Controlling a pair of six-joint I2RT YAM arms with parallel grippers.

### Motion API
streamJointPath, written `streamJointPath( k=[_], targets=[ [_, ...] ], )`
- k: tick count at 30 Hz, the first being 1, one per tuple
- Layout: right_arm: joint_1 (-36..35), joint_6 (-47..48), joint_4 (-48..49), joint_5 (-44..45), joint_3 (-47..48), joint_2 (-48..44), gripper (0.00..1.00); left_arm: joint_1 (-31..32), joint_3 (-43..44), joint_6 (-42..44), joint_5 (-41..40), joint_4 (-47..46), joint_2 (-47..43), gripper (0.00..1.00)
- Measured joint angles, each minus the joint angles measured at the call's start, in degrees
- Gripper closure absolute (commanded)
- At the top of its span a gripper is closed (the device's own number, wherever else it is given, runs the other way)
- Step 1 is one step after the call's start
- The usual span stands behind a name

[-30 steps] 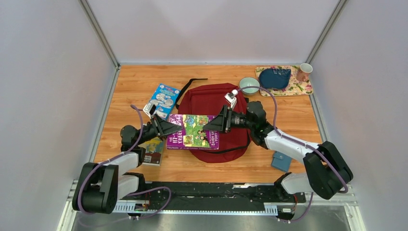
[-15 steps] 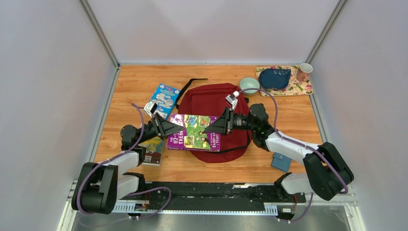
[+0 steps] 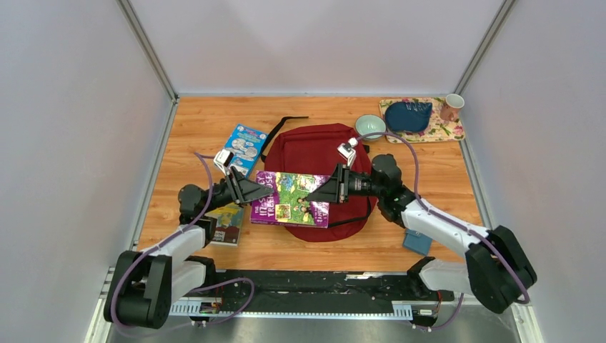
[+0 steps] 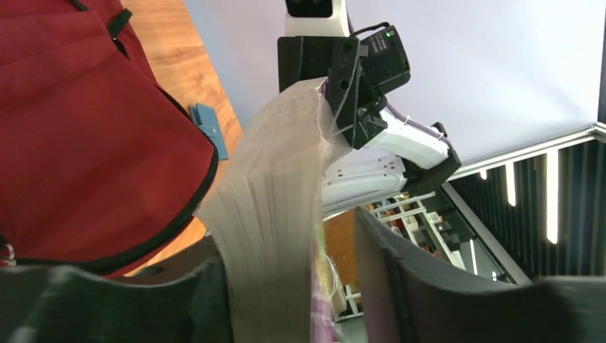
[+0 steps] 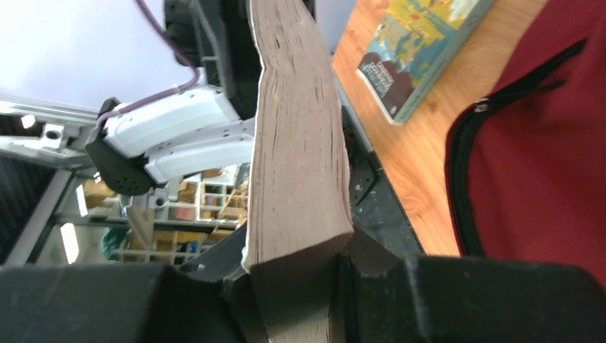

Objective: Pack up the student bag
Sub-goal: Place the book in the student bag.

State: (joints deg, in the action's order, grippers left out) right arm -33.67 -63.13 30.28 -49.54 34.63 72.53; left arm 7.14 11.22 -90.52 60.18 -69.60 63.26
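The student bag (image 3: pixel 314 146) lies flat mid-table, dark red with black zips; it also shows in the left wrist view (image 4: pixel 86 128) and the right wrist view (image 5: pixel 543 157). A thick purple-covered book (image 3: pixel 289 199) hangs just above its near half. My right gripper (image 3: pixel 323 191) (image 5: pixel 293 268) is shut on the book's right end, pinching the pages (image 5: pixel 296 143). My left gripper (image 3: pixel 256 190) (image 4: pixel 293 246) straddles the left end, open: the pages (image 4: pixel 275 214) lean on one finger and a gap shows at the other.
A blue book (image 3: pixel 243 148) lies left of the bag, and another book (image 3: pixel 227 223) lies under my left forearm. A small blue wallet (image 3: pixel 417 240) sits near my right arm. A bowl (image 3: pixel 370 126), floral mat (image 3: pixel 446 130) and mug (image 3: pixel 451 107) stand at the back right.
My right gripper has closed onto the book's right end. My left jaws have widened off the book. The book has shifted slightly to the right.
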Motion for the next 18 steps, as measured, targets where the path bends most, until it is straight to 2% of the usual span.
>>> streamJointPath(
  k=[3, 6, 10, 13, 16, 18],
  targets=[
    [-0.3, 6.2, -12.8, 5.2, 1.5, -5.6, 1.00, 0.3, 1.8, 8.0, -1.0, 10.0, -5.0, 0.23],
    [-0.2, 12.6, -26.6, 13.5, 4.1, -12.9, 1.00, 0.8, 6.8, 21.6, -5.7, 29.7, -11.1, 0.22],
    [1.2, 17.8, -42.1, 29.4, 6.3, -23.7, 1.00, 1.4, 14.6, 37.5, -13.6, 50.7, -15.2, 0.22],
    [2.0, 18.6, -51.4, 42.8, 6.1, -32.0, 1.00, 2.8, 16.2, 43.8, -17.6, 58.0, -15.7, 0.21],
    [2.1, 18.5, -59.2, 54.8, 5.7, -42.1, 1.00, 8.5, 18.4, 49.8, -22.9, 65.4, -13.3, 0.21],
    [2.1, 18.3, -63.0, 61.3, 5.8, -47.6, 1.00, 15.8, 22.4, 54.4, -27.6, 70.7, -9.5, 0.21]
  ],
)
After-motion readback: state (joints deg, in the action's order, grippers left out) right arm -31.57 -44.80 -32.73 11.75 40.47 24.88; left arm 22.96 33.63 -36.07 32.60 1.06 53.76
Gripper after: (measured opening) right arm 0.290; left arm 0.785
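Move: The book is still between both hands, its middle some 5 cm to the right of the left hand and 5 cm to the left of the right hand. The student bag's middle lies about 12 cm ahead, 5 cm right and 18 cm below the right hand; from the left hand it is roughly 11 cm ahead, 15 cm right and equally low. The blue wallet lies about 30 cm right and 4 cm back of the right hand. The brown book is some 14 cm left of the left hand, about level. The book comes free of the left fingers, which spread wide, and the right hand keeps its pinch, sweeping it about 20 cm right across the near part of the bag, turning nearly 60 degrees clockwise with fingertips dipping. The left hand goes forward about 4 cm, then drops and swings right towards the bag, its fingers tipping down. ##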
